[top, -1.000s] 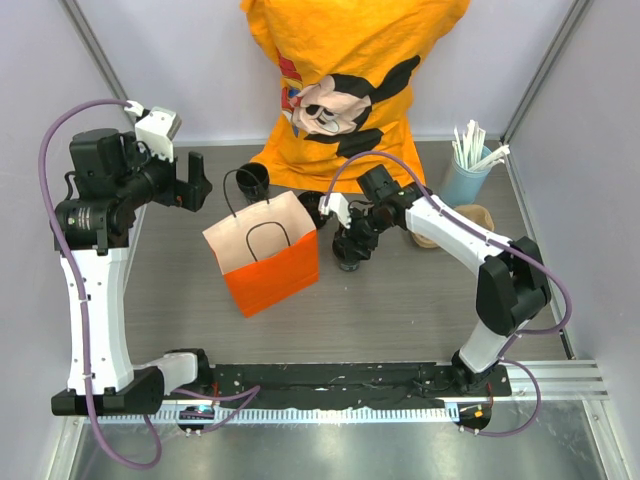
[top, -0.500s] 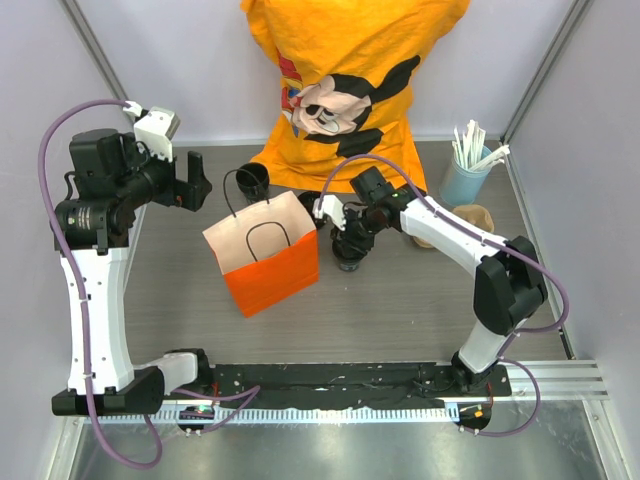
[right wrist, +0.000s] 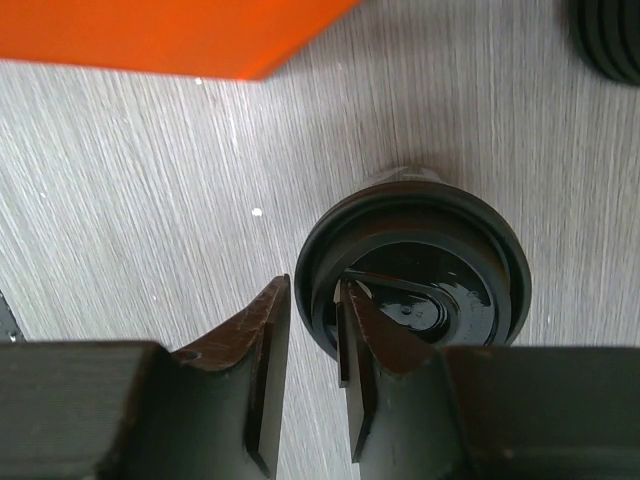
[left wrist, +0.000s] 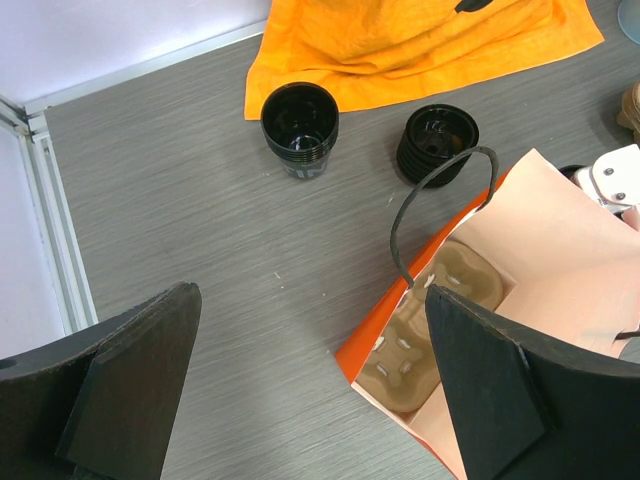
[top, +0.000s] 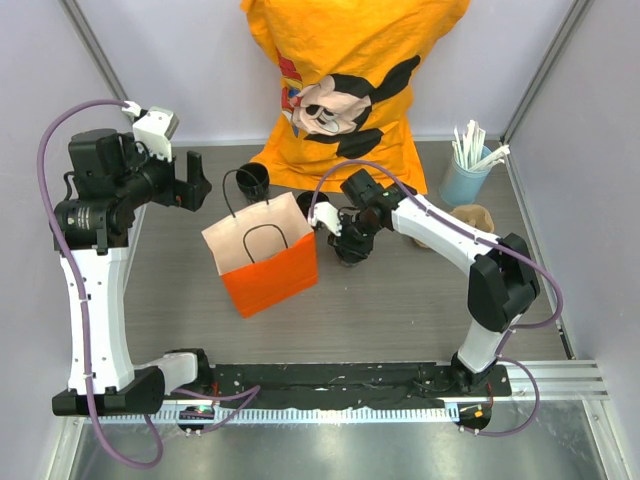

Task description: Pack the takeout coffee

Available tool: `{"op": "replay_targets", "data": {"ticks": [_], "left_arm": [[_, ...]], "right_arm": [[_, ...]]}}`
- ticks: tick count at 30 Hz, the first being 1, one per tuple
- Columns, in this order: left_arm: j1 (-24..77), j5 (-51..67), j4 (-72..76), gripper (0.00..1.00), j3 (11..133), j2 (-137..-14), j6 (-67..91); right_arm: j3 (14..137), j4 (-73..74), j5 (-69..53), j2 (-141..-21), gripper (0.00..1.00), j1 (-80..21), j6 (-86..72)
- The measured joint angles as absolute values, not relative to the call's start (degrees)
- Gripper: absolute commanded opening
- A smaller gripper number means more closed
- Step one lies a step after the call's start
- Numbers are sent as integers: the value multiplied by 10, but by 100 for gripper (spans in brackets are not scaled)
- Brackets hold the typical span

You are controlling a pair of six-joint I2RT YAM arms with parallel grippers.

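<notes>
The takeout coffee [top: 351,251], a small black cup with a round black lid [right wrist: 430,270], stands on the table just right of the orange paper bag [top: 265,258]. My right gripper [top: 343,237] comes down on it from above. One finger [right wrist: 262,350] is outside the lid's rim, the other finger [right wrist: 372,340] rests on the lid's top, and the jaws are closing on the rim between them. My left gripper [top: 194,181] hangs wide open and empty above the table, left of the bag [left wrist: 560,250]. The bag's mouth is open, with a brown cup carrier [left wrist: 430,320] inside.
A black cup with white print [left wrist: 300,125] and a short stack of black lids [left wrist: 437,140] stand behind the bag. A blue cup of straws [top: 465,175] and a brown holder [top: 470,215] are at the back right. An orange cloth hangs at the far edge.
The right gripper has barely moved, but its jaws have narrowed onto the lid's rim. The left arm has not moved.
</notes>
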State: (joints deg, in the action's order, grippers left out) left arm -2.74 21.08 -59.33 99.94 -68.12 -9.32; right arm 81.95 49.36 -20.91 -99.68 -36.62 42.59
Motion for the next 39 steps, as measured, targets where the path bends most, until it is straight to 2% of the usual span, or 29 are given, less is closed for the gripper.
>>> {"op": "replay_targets", "data": {"ticks": [7, 11, 15, 20, 30, 35, 39], "left_arm": [[-31, 217, -592, 100, 996, -681, -91], [-32, 222, -589, 100, 992, -681, -89], [-33, 225, -589, 100, 991, -681, -89], [-35, 227, -588, 100, 991, -681, -89], [-38, 229, -587, 100, 988, -681, -87], [-39, 225, -585, 100, 988, -681, -81], [-39, 224, -585, 100, 988, -681, -81]], "right_arm": [[833, 526, -167, -998, 31, -366, 428], [838, 528, -146, -998, 20, -366, 428], [841, 527, -130, -998, 17, -366, 428], [852, 527, -123, -1002, 7, -366, 428], [880, 528, -119, -1005, 1, -366, 425], [933, 548, -111, -1007, 1, -354, 398], [1052, 595, -103, -1021, 1, -339, 363]]}}
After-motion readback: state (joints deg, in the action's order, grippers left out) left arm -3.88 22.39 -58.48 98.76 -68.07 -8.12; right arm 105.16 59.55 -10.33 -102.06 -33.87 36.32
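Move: The lidded coffee cup is right at the right hand: its middle lies some 4 cm ahead, level sideways and about 5 cm below, with the parted fingertips at its near rim. The orange bag's middle is roughly 18 cm to the hand's left and 1 cm ahead; the stack of black cups stands about 13 cm ahead and 8 cm left. From the left hand, the coffee cup is around 4 cm ahead, 27 cm right and 33 cm below. Rightward first, about 2 cm and tilting slightly, the right hand then eases forward while its fingers close and pinch the coffee cup's near rim at the lid edge. Keeping that pinch, it rises with growing speed, some 8 cm up and about 6 cm forward in all, away from the bag's side, turning roughly 10 degrees clockwise. ##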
